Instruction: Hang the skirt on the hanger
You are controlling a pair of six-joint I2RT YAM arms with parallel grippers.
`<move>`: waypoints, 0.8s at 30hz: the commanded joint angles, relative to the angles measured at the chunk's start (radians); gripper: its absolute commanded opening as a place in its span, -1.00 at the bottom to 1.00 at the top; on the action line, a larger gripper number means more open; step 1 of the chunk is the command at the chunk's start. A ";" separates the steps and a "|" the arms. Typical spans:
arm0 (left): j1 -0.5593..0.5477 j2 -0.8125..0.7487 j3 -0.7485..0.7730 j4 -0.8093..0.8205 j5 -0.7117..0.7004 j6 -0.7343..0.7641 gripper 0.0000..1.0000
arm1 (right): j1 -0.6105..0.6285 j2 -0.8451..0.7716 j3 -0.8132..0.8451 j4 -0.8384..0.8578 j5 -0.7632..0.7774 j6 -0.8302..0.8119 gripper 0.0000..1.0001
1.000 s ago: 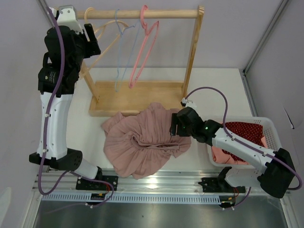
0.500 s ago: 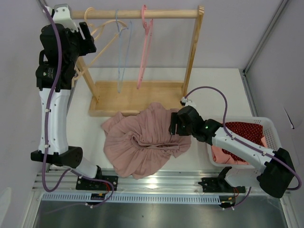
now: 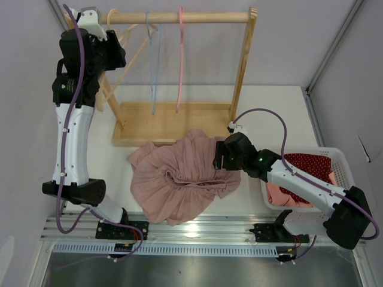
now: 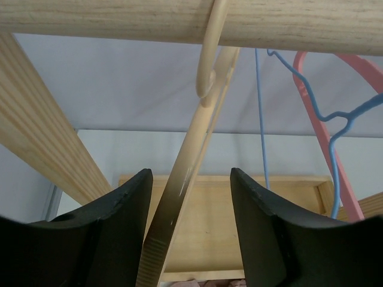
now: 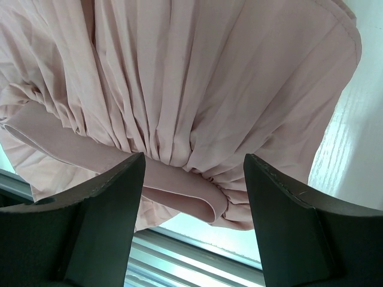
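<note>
The pink pleated skirt (image 3: 179, 179) lies crumpled on the table in front of the rack. My right gripper (image 3: 218, 156) hovers open over its right side; in the right wrist view the folded waistband (image 5: 191, 182) lies between the open fingers (image 5: 194, 158). A pale wooden hanger (image 4: 191, 161) hangs by its hook from the rack's rail (image 4: 179, 21). My left gripper (image 4: 190, 173) is raised to it, open, its fingers straddling the hanger's sloping arm, which runs close to the left finger. From above, the left gripper (image 3: 116, 51) sits at the rail's left end.
A blue wire hanger (image 3: 154, 66) and a pink hanger (image 3: 180, 60) hang on the same rail. The rack's wooden base (image 3: 173, 122) stands behind the skirt. A white basket (image 3: 335, 156) with red and pink clothes sits at the right.
The left gripper's jaws have narrowed round the wooden hanger's arm. The blue and pink hangers have swung to hang straight. The right arm and the skirt have not moved.
</note>
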 commanded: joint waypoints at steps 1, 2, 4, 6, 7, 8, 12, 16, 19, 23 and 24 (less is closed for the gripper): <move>0.010 -0.004 0.000 0.029 0.029 -0.016 0.18 | -0.007 0.004 0.026 0.027 -0.006 -0.017 0.44; 0.010 -0.002 0.000 0.029 0.030 -0.016 0.13 | -0.007 0.006 0.026 0.027 -0.006 -0.015 0.44; 0.010 -0.002 0.002 0.028 0.030 -0.017 0.07 | -0.010 0.004 0.028 0.027 -0.007 -0.018 0.43; 0.010 0.001 0.003 0.031 0.029 -0.019 0.01 | -0.011 0.004 0.028 0.026 -0.007 -0.018 0.43; 0.010 0.001 0.005 0.031 0.030 -0.019 -0.03 | -0.011 0.006 0.028 0.026 -0.007 -0.018 0.43; 0.010 0.002 0.008 0.029 0.029 -0.020 -0.10 | -0.011 0.004 0.028 0.026 -0.009 -0.018 0.42; 0.010 0.012 0.028 0.026 0.030 -0.020 -0.27 | -0.013 0.007 0.028 0.027 -0.010 -0.018 0.42; 0.010 0.022 0.051 0.026 0.038 -0.020 -0.46 | -0.013 0.009 0.026 0.030 -0.010 -0.018 0.41; 0.010 0.030 0.072 0.031 0.041 -0.022 -0.64 | -0.016 0.009 0.026 0.032 -0.012 -0.020 0.40; 0.010 0.033 0.088 0.046 0.041 -0.025 -0.84 | -0.016 0.012 0.025 0.033 -0.013 -0.025 0.40; 0.010 0.035 0.094 0.046 0.041 -0.026 -0.87 | -0.017 0.010 0.025 0.035 -0.015 -0.025 0.40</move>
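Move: The wooden hanger's near arm already stands between the left hand's open fingers, about 1 cm ahead and 1 cm to the left, level with them. The blue hanger hangs roughly 8 cm ahead and 10 cm to the right, slightly lower; the pink one is equally far ahead, some 17 cm right and a little lower. From the right hand, that wooden arm lies about 20 cm ahead, 35 cm left and 34 cm higher. The left fingers close on the wooden hanger's near arm and pinch it, the hand easing about 1 cm forward. ##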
